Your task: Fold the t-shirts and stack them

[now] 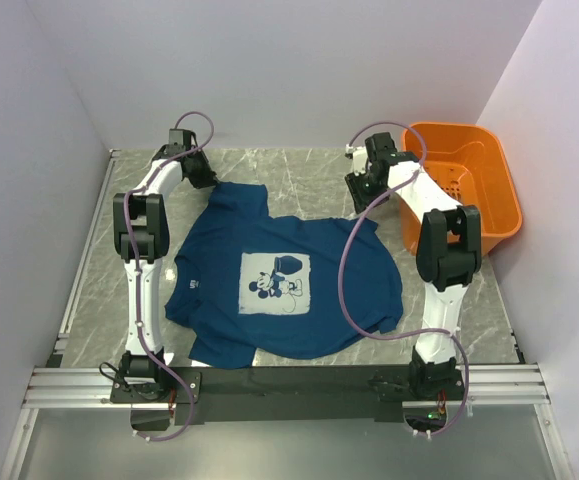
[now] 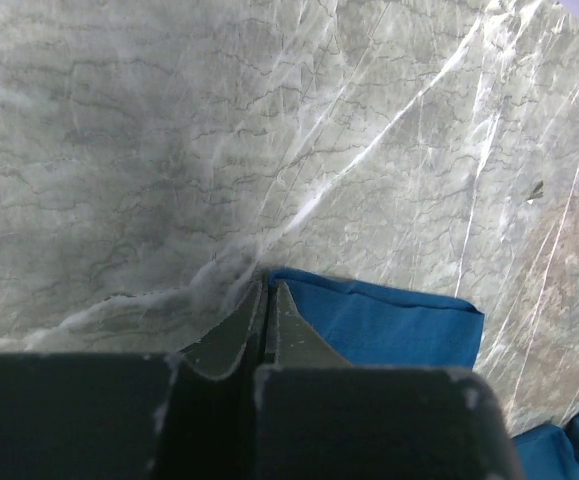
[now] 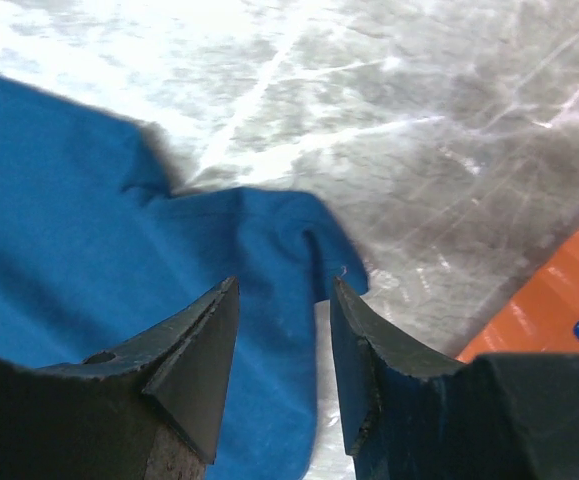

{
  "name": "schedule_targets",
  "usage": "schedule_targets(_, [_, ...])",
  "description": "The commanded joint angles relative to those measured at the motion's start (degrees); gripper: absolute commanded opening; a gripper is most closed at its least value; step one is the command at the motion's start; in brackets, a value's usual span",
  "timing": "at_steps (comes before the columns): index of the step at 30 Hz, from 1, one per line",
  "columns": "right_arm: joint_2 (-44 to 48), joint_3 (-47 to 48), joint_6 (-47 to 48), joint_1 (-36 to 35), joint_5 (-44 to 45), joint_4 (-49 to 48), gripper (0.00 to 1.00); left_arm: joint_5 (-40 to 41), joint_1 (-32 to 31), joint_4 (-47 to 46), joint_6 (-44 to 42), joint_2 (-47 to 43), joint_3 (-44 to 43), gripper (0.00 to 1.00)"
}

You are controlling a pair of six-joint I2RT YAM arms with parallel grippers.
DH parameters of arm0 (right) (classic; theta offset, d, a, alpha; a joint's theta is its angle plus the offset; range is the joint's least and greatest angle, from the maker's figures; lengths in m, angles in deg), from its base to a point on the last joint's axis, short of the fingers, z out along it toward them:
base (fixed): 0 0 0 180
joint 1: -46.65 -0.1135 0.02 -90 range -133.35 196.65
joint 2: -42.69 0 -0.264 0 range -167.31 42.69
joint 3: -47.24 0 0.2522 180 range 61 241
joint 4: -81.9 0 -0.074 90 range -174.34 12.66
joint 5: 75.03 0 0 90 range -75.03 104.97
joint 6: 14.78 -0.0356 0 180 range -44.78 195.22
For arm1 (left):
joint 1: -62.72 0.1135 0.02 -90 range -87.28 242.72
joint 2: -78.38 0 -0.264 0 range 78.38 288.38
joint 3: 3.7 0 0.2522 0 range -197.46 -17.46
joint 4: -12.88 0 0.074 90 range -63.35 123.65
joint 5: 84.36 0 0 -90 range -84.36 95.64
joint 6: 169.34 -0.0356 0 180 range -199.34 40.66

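Note:
A dark teal-blue t-shirt point(image 1: 334, 290) lies spread on the marble table with its pale grey print point(image 1: 276, 283) facing up. My left gripper point(image 1: 207, 180) is down at the shirt's far left corner. In the left wrist view its fingers point(image 2: 267, 285) are pressed together, and the blue cloth point(image 2: 389, 325) runs out from right beside the tips. My right gripper point(image 1: 359, 192) is at the far right corner. Seen from the right wrist, it point(image 3: 284, 290) stands open, with a puckered corner of the t-shirt point(image 3: 269, 240) between and below the two fingers.
An orange plastic basket point(image 1: 489, 170) stands at the back right, just beyond the right arm; its edge point(image 3: 559, 300) shows in the right wrist view. White walls close the table on three sides. A metal rail point(image 1: 289, 385) runs along the near edge.

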Motion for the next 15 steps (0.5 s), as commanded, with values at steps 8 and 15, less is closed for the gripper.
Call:
schedule_targets(8, [-4.4,3.0,1.6,0.3,7.8,-0.6,0.45,0.9,1.4,-1.3,-0.8,-6.6,4.1,0.0])
schedule_targets(15, [-5.9,2.1,3.1,0.4,9.2,-0.1,0.44,0.6,1.9,-1.3,-1.2,-7.8,5.8,0.0])
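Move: My right hand is open over the shirt's hem corner, which lies about 3 cm to its right, 1 cm ahead and 6 cm below. From that hand the Mickey print is about 27 cm left and 17 cm back, the orange bin's middle some 32 cm right and 8 cm ahead. My left hand already pinches the far sleeve's left corner; the sleeve's right corner is about 18 cm right, level ahead, and the hem corner some 50 cm right, 13 cm back. I lower my right hand a good 4 cm and shift it about 2.5 cm right, rolling it some 10 degrees so its left side dips, bringing the half-open fingers down around the hem corner without closing them. Meanwhile my left hand keeps its shut pinch on the sleeve corner and drags it about 2 cm left and a little back, at the same low height. ##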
